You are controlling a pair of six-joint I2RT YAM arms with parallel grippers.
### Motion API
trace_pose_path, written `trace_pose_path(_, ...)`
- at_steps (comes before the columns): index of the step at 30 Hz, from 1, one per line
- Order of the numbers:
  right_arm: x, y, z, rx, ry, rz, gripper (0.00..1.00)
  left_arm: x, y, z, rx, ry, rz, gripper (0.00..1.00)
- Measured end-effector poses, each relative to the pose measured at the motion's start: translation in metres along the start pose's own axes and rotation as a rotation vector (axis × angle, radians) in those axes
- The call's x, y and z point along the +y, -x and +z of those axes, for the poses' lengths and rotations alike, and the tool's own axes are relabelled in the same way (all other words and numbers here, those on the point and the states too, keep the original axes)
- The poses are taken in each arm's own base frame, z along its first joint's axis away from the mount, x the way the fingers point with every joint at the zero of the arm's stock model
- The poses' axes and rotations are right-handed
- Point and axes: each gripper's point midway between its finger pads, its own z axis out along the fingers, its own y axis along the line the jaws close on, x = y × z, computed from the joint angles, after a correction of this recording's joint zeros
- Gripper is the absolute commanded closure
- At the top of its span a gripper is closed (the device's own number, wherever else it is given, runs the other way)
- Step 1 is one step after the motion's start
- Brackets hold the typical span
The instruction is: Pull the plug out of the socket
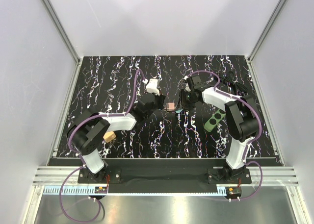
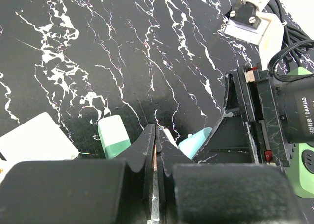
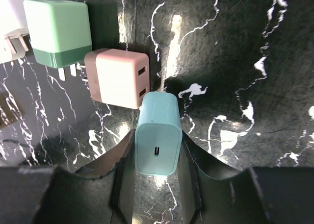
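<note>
My right gripper (image 3: 157, 158) is shut on a light-blue plug (image 3: 157, 136), its port end facing the wrist camera and its far end over the black marbled table. The same plug (image 2: 196, 141) shows just right of my left gripper (image 2: 155, 136), whose jaws are pressed together with nothing in them. The socket (image 1: 216, 120), a dark-green strip with round black holes, lies apart from the plug, by the right arm's elbow; its end (image 2: 303, 167) shows at the frame's right edge. From above, the left gripper (image 1: 160, 103) and right gripper (image 1: 182, 106) face each other at mid-table.
A pink plug (image 3: 120, 78) lies touching the blue one's far end, with a green plug (image 3: 59, 33) beyond it. A white camera mount sits behind the left gripper. A flat white piece (image 2: 37, 138) lies on the left. A tan block (image 1: 109, 136) is near the left arm's base.
</note>
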Motion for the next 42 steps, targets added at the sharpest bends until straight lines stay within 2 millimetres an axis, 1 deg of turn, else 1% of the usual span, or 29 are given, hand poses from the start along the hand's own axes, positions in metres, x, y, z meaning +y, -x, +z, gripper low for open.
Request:
trace_pose_path(2, -0.001, 0.002, 0.000, -0.005, -0.011, -0.005, 0.57, 0.000, 0.000, 0.000, -0.001, 0.000, 0.000, 0.94)
trace_pose_path(3, -0.002, 0.002, -0.001, -0.007, -0.015, -0.006, 0.53, 0.000, 0.000, 0.000, -0.001, 0.000, 0.000, 0.94)
trace_pose_path(4, -0.002, 0.002, -0.001, -0.007, -0.017, -0.009, 0.47, 0.000, 0.000, 0.000, 0.000, 0.000, 0.000, 0.93)
trace_pose_path(5, -0.002, 0.003, -0.001, -0.007, -0.018, -0.011, 0.43, 0.000, 0.000, 0.000, -0.001, -0.001, 0.000, 0.93)
trace_pose_path(6, -0.003, 0.003, -0.001, -0.007, -0.020, -0.013, 0.41, 0.000, 0.000, 0.000, -0.001, -0.001, 0.000, 0.93)
trace_pose_path(8, -0.003, 0.005, -0.002, -0.011, -0.028, -0.018, 0.29, 0.000, 0.000, 0.000, 0.000, -0.002, 0.000, 0.93)
trace_pose_path(9, -0.004, 0.006, -0.003, -0.012, -0.034, -0.017, 0.25, -0.001, 0.000, 0.000, 0.001, -0.005, 0.000, 0.93)
trace_pose_path(10, -0.004, 0.007, -0.004, -0.010, -0.040, -0.021, 0.17, -0.001, 0.000, 0.000, 0.002, -0.005, 0.000, 0.92)
trace_pose_path(11, -0.003, 0.008, -0.006, -0.007, -0.045, -0.022, 0.13, -0.001, 0.000, 0.000, 0.003, -0.008, 0.000, 0.93)
trace_pose_path(12, -0.002, 0.012, -0.008, -0.011, -0.050, -0.029, 0.06, -0.002, -0.001, 0.000, 0.003, -0.009, 0.000, 0.93)
trace_pose_path(14, -0.001, 0.021, -0.012, -0.024, -0.068, -0.038, 0.00, -0.002, -0.001, 0.000, 0.004, -0.012, 0.000, 0.93)
trace_pose_path(17, 0.000, 0.034, -0.022, -0.052, -0.096, -0.048, 0.00, -0.002, -0.001, 0.000, 0.004, -0.013, 0.000, 0.92)
trace_pose_path(19, 0.000, 0.034, -0.030, -0.058, -0.113, -0.047, 0.00, -0.001, -0.004, -0.003, 0.006, -0.013, 0.000, 0.91)
trace_pose_path(21, -0.001, 0.029, -0.042, -0.060, -0.129, -0.036, 0.00, 0.003, -0.011, -0.010, 0.021, -0.012, 0.005, 0.80)
trace_pose_path(22, -0.001, 0.027, -0.049, -0.065, -0.133, -0.031, 0.00, 0.004, -0.016, -0.015, 0.031, -0.013, 0.005, 0.75)
trace_pose_path(23, 0.000, 0.023, -0.056, -0.076, -0.130, -0.026, 0.00, 0.005, -0.020, -0.020, 0.041, -0.017, 0.006, 0.68)
trace_pose_path(25, -0.001, 0.011, -0.072, -0.090, -0.132, -0.010, 0.00, 0.005, -0.026, -0.029, 0.061, -0.028, 0.004, 0.61)
trace_pose_path(26, -0.002, 0.005, -0.079, -0.092, -0.132, 0.000, 0.00, 0.003, -0.027, -0.035, 0.070, -0.044, -0.002, 0.57)
trace_pose_path(27, -0.003, -0.002, -0.086, -0.094, -0.132, 0.013, 0.00, 0.000, -0.027, -0.041, 0.074, -0.063, -0.011, 0.50)
trace_pose_path(29, -0.005, -0.013, -0.094, -0.100, -0.128, 0.034, 0.00, -0.006, -0.027, -0.056, 0.080, -0.105, -0.032, 0.45)
trace_pose_path(30, -0.005, -0.020, -0.097, -0.101, -0.123, 0.052, 0.00, -0.010, -0.025, -0.067, 0.075, -0.132, -0.052, 0.39)
trace_pose_path(32, -0.007, -0.033, -0.097, -0.096, -0.108, 0.078, 0.00, -0.013, -0.026, -0.087, 0.077, -0.166, -0.082, 0.34)
trace_pose_path(33, -0.009, -0.039, -0.097, -0.091, -0.103, 0.090, 0.00, -0.014, -0.027, -0.097, 0.080, -0.183, -0.103, 0.29)
trace_pose_path(35, -0.009, -0.056, -0.094, -0.078, -0.079, 0.115, 0.00, -0.013, -0.032, -0.118, 0.092, -0.209, -0.137, 0.25)
trace_pose_path(37, -0.007, -0.072, -0.090, -0.074, -0.052, 0.127, 0.00, -0.011, -0.040, -0.139, 0.109, -0.237, -0.171, 0.18)
trace_pose_path(40, 0.001, -0.093, -0.087, -0.084, 0.009, 0.140, 0.00, -0.013, -0.049, -0.169, 0.117, -0.310, -0.229, 0.13)
trace_pose_path(42, 0.007, -0.104, -0.084, -0.088, 0.053, 0.154, 0.00, -0.014, -0.055, -0.190, 0.113, -0.365, -0.272, 0.11)
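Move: Between the right hand's fingers, practically at the hand point, the blue plug already stands down by the table. From that hand the pink plug is about 5 cm to the left and 2 cm farther out, the green plug roughly 10 cm left and 5 cm out. The left hand, empty and nearly shut, hovers higher: the blue plug is some 8 cm to its right, 2 cm ahead and 9 cm below. Letting go of the blue plug, the right hand spreads its fingers wide, rises about 7 cm off it with a slight forward lead, then draws back towards its base, ending some 13 cm behind its start and sinking again. A little later the left hand withdraws about 19 cm back and somewhat left, away from the row, opening wide as its wrist rolls and turns clockwise. ##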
